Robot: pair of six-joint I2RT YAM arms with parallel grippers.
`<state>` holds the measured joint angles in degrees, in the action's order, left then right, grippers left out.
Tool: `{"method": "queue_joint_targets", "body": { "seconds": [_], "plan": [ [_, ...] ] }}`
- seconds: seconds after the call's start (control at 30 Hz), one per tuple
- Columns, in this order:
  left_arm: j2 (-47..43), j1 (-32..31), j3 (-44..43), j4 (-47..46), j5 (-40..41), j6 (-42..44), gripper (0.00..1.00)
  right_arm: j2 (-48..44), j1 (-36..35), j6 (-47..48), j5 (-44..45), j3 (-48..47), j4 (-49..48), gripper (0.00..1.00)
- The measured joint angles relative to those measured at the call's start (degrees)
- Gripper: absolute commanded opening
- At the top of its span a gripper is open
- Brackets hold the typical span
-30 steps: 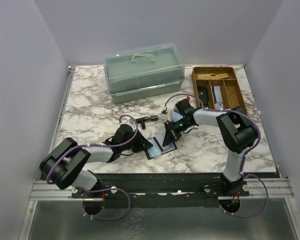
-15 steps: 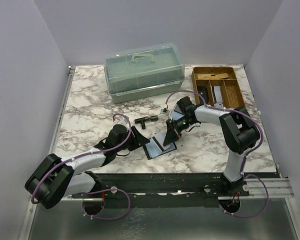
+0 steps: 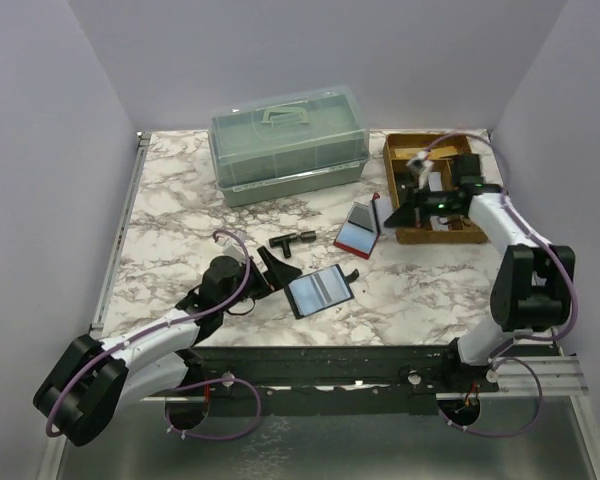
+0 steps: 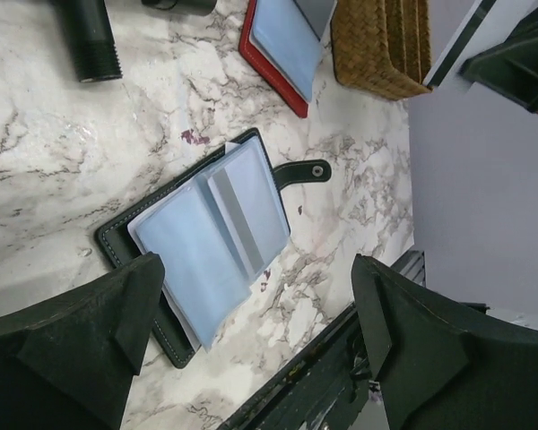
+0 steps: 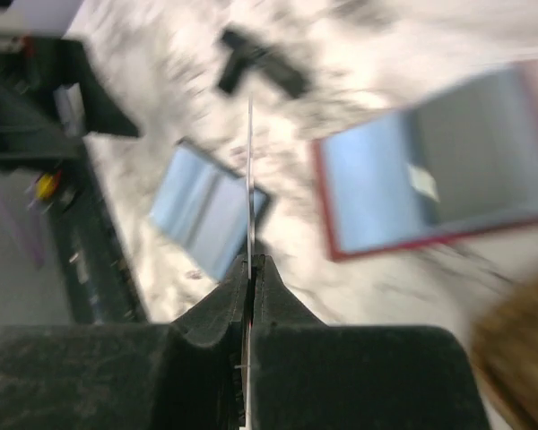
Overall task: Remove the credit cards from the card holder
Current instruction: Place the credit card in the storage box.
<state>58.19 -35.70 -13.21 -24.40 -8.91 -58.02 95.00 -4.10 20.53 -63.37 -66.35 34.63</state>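
The black card holder (image 3: 320, 291) lies open and flat near the front edge, pale blue credit cards (image 4: 211, 237) showing in its sleeves. My left gripper (image 3: 267, 270) stands wide open just left of it, touching nothing; its fingers (image 4: 81, 345) frame the holder's near corner. My right gripper (image 3: 392, 215) hovers at the wicker tray's left side, shut on a thin credit card (image 5: 250, 170) seen edge-on between its jaws (image 5: 251, 262). The view is blurred, with the black holder (image 5: 206, 210) far below it.
A red card holder (image 3: 358, 230) lies open between the black one and the wicker tray (image 3: 477, 195). A black T-shaped pipe fitting (image 3: 295, 241) sits behind the left gripper. A green lidded box (image 3: 288, 143) stands at the back.
The right gripper has lifted a card away from the black holder and swung back right to the wicker tray. The left gripper opened and drew back left off the holder, which now lies flat.
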Motion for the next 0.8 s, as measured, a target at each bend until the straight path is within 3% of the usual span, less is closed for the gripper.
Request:
{"method": "queue_joint_targets", "body": {
  "seconds": [0.17, 0.33, 0.8],
  "plan": [
    [-2.78, 0.13, 0.35, -0.87, 0.74, 0.2, 0.93, -5.2, 15.82, -1.68, 8.15, -4.87, -1.07, 0.0],
    [-4.94, 0.13, 0.81, -1.29, 0.72, 0.39, 0.92, -1.92, 25.42, -2.21, 16.68, -12.09, -2.21, 0.0],
    [-14.88, 0.13, 2.03, 5.16, 0.74, 1.31, 0.92, 13.68, 25.31, -0.79, 25.33, -19.23, 0.68, 0.01]
  ]
}}
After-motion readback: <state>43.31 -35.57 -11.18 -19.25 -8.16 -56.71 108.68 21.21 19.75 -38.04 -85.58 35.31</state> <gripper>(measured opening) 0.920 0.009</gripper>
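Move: The credit card is already pinched in the right hand, bound for the woven storage box: the box's middle compartment, holding pale cards, lies about 16 cm ahead, 21 cm right and 11 cm below. The black-card compartment is roughly 8 cm to the left of it; the red card holder lies 5 cm ahead and 2 cm left of the hand, 13 cm down. From the left hand, the middle compartment is some 26 cm ahead, 43 cm right and 8 cm below. Keeping the credit card pinched in shut fingers, the right hand sweeps fast to the right and forward, about 24 cm right and 13 cm out, away from the red card holder and over the storage box, turning clockwise by almost 40 degrees as the fingers tip more steeply down. It rises some 5 cm in the first part, then sinks about 8 to 9 cm towards the middle compartment, slowing, while the left hand, fingers still wide open, lifts nearly 4 cm clear of the black card holder. ##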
